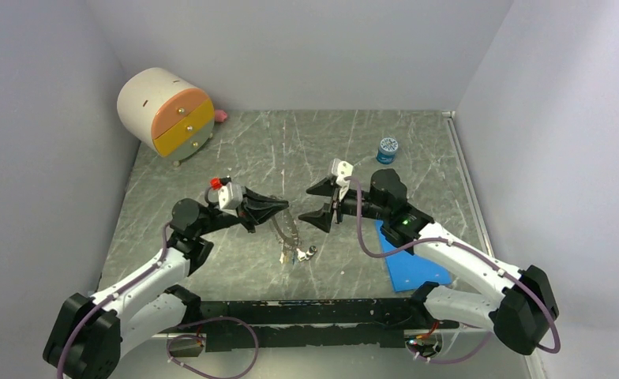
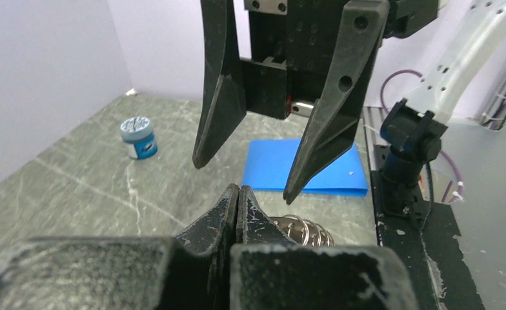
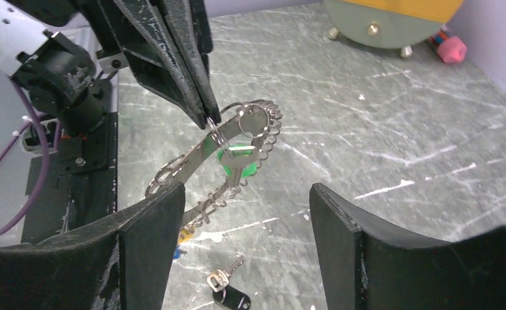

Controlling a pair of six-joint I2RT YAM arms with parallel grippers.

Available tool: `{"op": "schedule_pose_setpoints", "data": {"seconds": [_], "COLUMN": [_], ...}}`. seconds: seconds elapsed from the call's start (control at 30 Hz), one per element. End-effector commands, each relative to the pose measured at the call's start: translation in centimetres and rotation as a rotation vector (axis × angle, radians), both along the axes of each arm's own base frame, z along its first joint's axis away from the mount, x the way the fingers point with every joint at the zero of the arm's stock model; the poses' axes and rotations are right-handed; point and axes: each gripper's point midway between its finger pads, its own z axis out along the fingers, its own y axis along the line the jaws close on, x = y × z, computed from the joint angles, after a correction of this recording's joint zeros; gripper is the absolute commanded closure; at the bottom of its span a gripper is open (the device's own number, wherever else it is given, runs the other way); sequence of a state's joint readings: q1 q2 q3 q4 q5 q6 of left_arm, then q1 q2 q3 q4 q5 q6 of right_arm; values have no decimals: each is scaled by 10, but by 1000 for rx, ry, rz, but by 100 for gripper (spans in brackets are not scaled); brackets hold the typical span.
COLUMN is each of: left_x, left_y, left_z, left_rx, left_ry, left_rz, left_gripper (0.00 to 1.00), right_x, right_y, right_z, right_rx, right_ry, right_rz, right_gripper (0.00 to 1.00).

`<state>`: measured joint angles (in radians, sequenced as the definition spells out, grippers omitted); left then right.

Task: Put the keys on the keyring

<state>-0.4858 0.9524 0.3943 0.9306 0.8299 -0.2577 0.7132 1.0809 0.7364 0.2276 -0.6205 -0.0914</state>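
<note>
The keyring (image 3: 197, 157), a large silvery hoop with a jagged edge, hangs tilted above the table. My left gripper (image 3: 210, 119) is shut on its upper edge. A green-headed key (image 3: 238, 163) dangles from the ring just below that grip. Yellow and blue key heads (image 3: 181, 236) show at the ring's lower end. A key with a black tag (image 3: 231, 292) lies loose on the table. My right gripper (image 3: 244, 200) is open and faces the ring, holding nothing. In the top view the left gripper (image 1: 288, 207) and right gripper (image 1: 316, 204) meet tip to tip over the keyring (image 1: 286, 230).
A blue flat mat (image 1: 410, 264) lies under the right arm. A small blue jar (image 1: 387, 150) stands at the back right. A round drawer box (image 1: 166, 114) with a pink item (image 1: 221, 116) beside it sits at the back left.
</note>
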Motion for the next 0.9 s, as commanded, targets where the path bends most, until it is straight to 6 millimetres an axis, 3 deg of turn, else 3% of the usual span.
{"op": "schedule_pose_setpoints", "data": {"seconds": [0.0,0.17,0.33,0.67,0.77,0.87], "left_x": [18,33,62,109,116,122], "left_y": [7,7,3,-23,-23,-19], "left_z": [-8,-13,-10,5,-3,-27], "left_rx": [45,62,40,33,56,83], "left_ry": [-6,19,37,-10,0,32], "left_rz": [113,165,237,223,244,290], "left_gripper": [97,98,97,97,97,97], "right_x": [15,31,42,51,55,60], "right_y": [-6,-20,-36,-54,-57,-60], "right_z": [6,-5,-12,-34,-44,-51], "right_rx": [57,76,108,137,137,138], "right_ry": [19,67,127,287,329,362], "right_rz": [-77,-193,-290,-418,-453,-488], "right_gripper": [24,14,1,1,1,1]}}
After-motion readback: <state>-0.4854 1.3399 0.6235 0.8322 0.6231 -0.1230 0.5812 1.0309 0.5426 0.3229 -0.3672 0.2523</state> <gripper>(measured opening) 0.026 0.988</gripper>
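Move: Hanging from the left hand's shut fingers, the keyring has its middle about 6 cm below and 2 cm behind that hand. From the right hand it lies some 5 cm to the left, 3 cm back and 3 cm down. The yellow and blue keys dangle roughly 6 cm back, 2 cm right and 14 cm below the left hand; the silver key with the black fob lies on the table, 2 cm back and 5 cm right of that hand, about 26 cm below. Carrying the still-pinched keyring, the left hand sweeps about 11 cm forward, dipping some 5 cm on the way and then easing slightly right. The right hand backs off about 5 cm each to its right, forward and down, opening the rest of the way; it swings clockwise some 25 degrees and rolls, so its empty fingers face forward-left to the keyring. ##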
